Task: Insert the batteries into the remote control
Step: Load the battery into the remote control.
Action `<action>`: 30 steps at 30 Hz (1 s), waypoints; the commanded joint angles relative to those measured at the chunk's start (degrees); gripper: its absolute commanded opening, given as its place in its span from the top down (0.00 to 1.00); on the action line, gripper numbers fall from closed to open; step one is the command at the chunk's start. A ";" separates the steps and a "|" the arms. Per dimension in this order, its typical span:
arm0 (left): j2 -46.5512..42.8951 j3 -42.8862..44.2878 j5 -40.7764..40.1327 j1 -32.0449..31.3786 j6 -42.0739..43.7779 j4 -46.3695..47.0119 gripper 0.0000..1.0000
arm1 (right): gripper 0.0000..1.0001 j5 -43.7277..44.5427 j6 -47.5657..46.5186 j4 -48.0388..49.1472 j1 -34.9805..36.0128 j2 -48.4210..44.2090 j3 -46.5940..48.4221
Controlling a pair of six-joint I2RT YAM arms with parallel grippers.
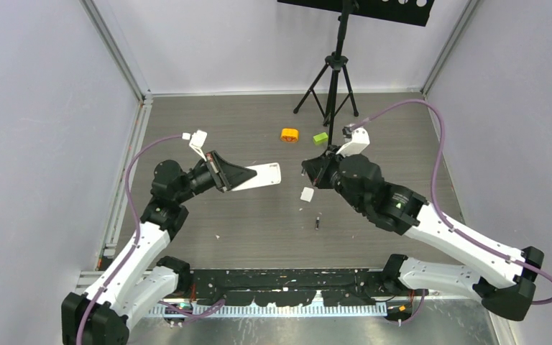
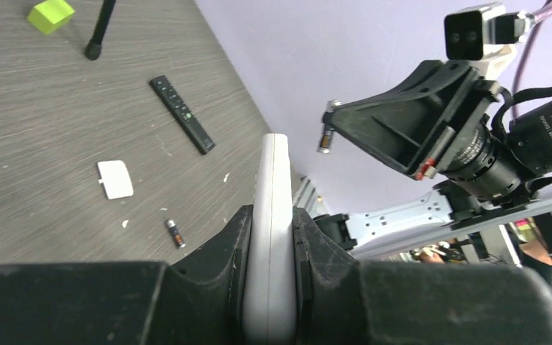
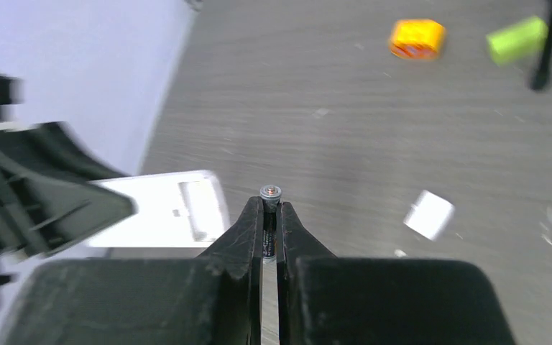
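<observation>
My left gripper [image 1: 231,175] is shut on a white remote [image 1: 262,175] and holds it edge-up above the table; the remote also shows in the left wrist view [image 2: 274,187]. Its open battery bay faces my right gripper in the right wrist view [image 3: 187,208]. My right gripper [image 1: 309,169] is shut on a dark grey battery [image 3: 270,194], its tip poking past the fingertips, just right of the remote's end. The left wrist view shows that battery too [image 2: 325,137]. Another dark battery [image 1: 317,223] lies on the table, also in the left wrist view [image 2: 175,233]. The other batteries are out of view.
A white battery cover [image 1: 307,193] lies below the right gripper. A black remote [image 2: 182,113] lies on the table. An orange round block [image 1: 290,134] and a lime green block [image 1: 320,138] sit at the back, by a black tripod [image 1: 334,72].
</observation>
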 commanded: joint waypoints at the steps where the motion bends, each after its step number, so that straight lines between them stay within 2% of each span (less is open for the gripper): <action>1: 2.09 -0.37 2.08 -0.09 -9.95 16.27 1.00 | 0.98 -10.10 -6.58 19.35 0.52 -3.09 -2.07; 4: 3.35 -0.60 2.72 -0.09 -12.27 18.73 1.00 | 1.00 -14.37 -7.97 23.07 0.69 -2.68 -2.20; 10: 4.31 -0.60 3.28 -0.09 -14.79 19.84 1.00 | 1.00 -16.70 -10.55 25.07 1.33 0.66 -0.27; 20: 5.54 -0.04 4.35 -0.09 -18.49 21.66 1.00 | 1.00 -15.51 -15.10 26.83 2.18 4.34 1.68; 30: 7.72 1.30 4.83 -0.09 -25.02 23.59 1.00 | 0.96 -13.60 -18.80 27.77 3.75 3.88 -1.78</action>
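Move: To the right hand's left, some 10 cm off, 2 cm nearer the base and roughly level, lies the battery bay of the white remote in the left hand. The battery cover is on the table about 6 cm ahead of the right hand and 1 cm to its right; the loose battery lies 4 cm back and 4 cm right of that hand, both some 27 cm down. From the left hand, the right hand's held battery is about 16 cm right and 2 cm ahead, nearly level. Swinging left about 8 cm towards the remote's open bay, the right hand keeps its battery pinched and climbs some 5 cm, dipping slightly on the way, while turning counter-clockwise about 20 degrees and tipping its fingers up. The left hand keeps hold of the remote, lifts it 3 cm with a slight shift right and rolls its right side up to meet the battery. ##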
